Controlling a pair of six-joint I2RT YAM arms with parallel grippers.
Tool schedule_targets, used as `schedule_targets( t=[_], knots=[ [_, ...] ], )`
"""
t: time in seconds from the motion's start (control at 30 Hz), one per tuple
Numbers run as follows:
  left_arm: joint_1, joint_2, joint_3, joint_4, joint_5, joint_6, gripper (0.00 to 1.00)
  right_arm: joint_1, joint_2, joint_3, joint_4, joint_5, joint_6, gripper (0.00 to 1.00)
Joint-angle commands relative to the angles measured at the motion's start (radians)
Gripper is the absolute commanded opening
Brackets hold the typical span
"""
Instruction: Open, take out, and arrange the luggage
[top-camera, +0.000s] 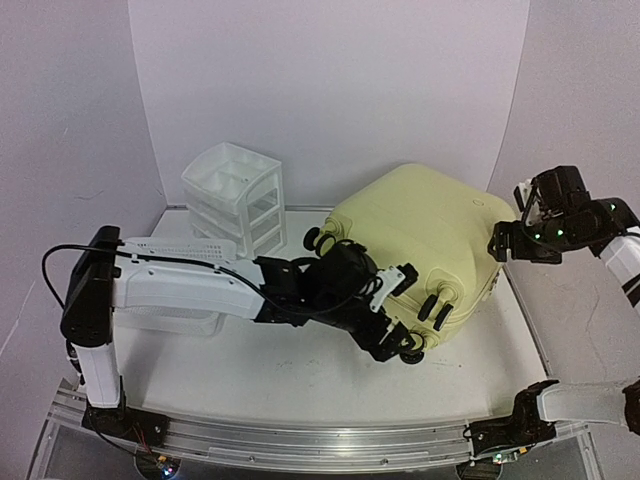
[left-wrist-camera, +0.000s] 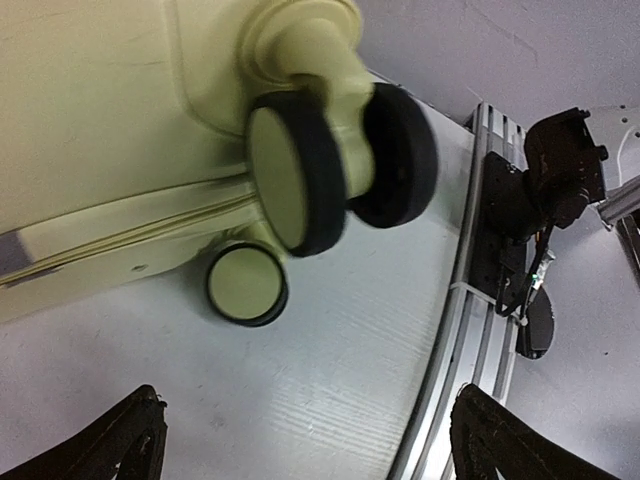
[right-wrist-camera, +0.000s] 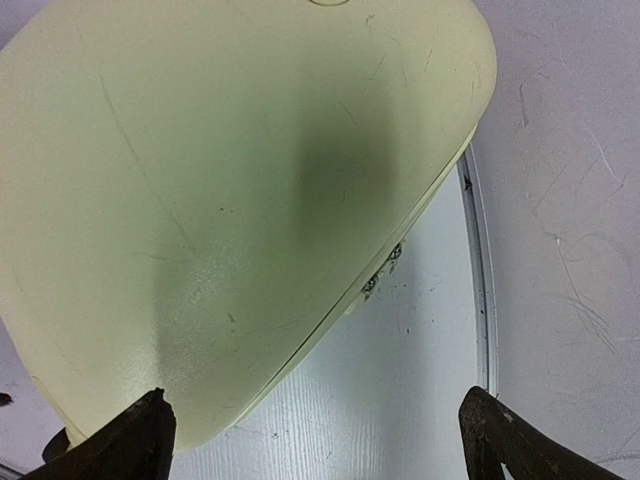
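The luggage (top-camera: 420, 230) is a pale yellow hard-shell suitcase lying flat and closed on the white table, its spinner wheels (top-camera: 436, 306) facing the near side. My left gripper (top-camera: 400, 346) reaches across to the wheel end. In the left wrist view a double wheel (left-wrist-camera: 300, 170) and a second wheel (left-wrist-camera: 245, 285) stand just ahead of the open left gripper (left-wrist-camera: 310, 445), which holds nothing. My right gripper (top-camera: 506, 246) hovers at the case's right corner. In the right wrist view the shell (right-wrist-camera: 220, 180) fills the frame above the open, empty right gripper (right-wrist-camera: 320, 445).
A white plastic drawer unit (top-camera: 235, 195) stands at the back left, close to the suitcase. A white mesh basket (top-camera: 180, 244) lies mostly hidden under my left arm. An aluminium rail (top-camera: 300, 440) runs along the near edge. White walls enclose the table.
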Motion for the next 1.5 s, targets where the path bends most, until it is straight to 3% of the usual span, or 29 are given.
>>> schedule_targets(
  t=[0.0,0.13,0.5,0.63,0.8,1.13,1.47],
  knots=[
    [-0.052,0.095,0.175,0.090,0.022,0.011,0.99,-0.006,-0.059,0.058,-0.003,-0.047,0.028,0.98],
    [-0.080,0.184,0.275,0.100,0.017,-0.009,0.99,-0.007,-0.090,0.064,-0.012,-0.066,0.039,0.98],
    [-0.091,0.313,0.449,0.103,-0.330,-0.047,0.99,-0.010,-0.145,0.059,-0.013,-0.090,0.059,0.98],
    [-0.092,0.342,0.493,0.103,-0.359,-0.037,0.92,-0.009,-0.150,0.043,-0.013,-0.094,0.061,0.98],
    [-0.092,0.351,0.507,0.100,-0.333,-0.012,0.72,-0.009,-0.152,0.027,-0.027,-0.082,0.053,0.98],
    [-0.064,0.220,0.336,0.065,-0.373,0.016,0.37,-0.009,-0.145,0.015,-0.047,-0.068,0.044,0.98],
    [0.013,-0.111,-0.029,-0.056,-0.481,-0.037,0.29,-0.009,-0.050,0.040,-0.022,-0.084,0.042,0.98]
  ],
)
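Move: The suitcase's upper near caster is about 9 cm to the right of my left hand, 3 cm farther ahead and a touch higher. The lower near caster lies some 5 cm right, 3 cm back and 13 cm down. The suitcase body's middle is 13 cm ahead and 7 cm right, the far caster about 14 cm ahead and 16 cm left. From my right hand the upper near caster is roughly 10 cm back, 11 cm left and 6 cm lower. I reach right with my open left hand, about 10 cm in all, dipping back a little before curving forward and slightly up to the suitcase's upper near caster. My fingers close on it and I drag it some 8 cm back to my left, keeping hold. My empty right hand rises about 4 cm while easing back, then sinks again above the suitcase. ##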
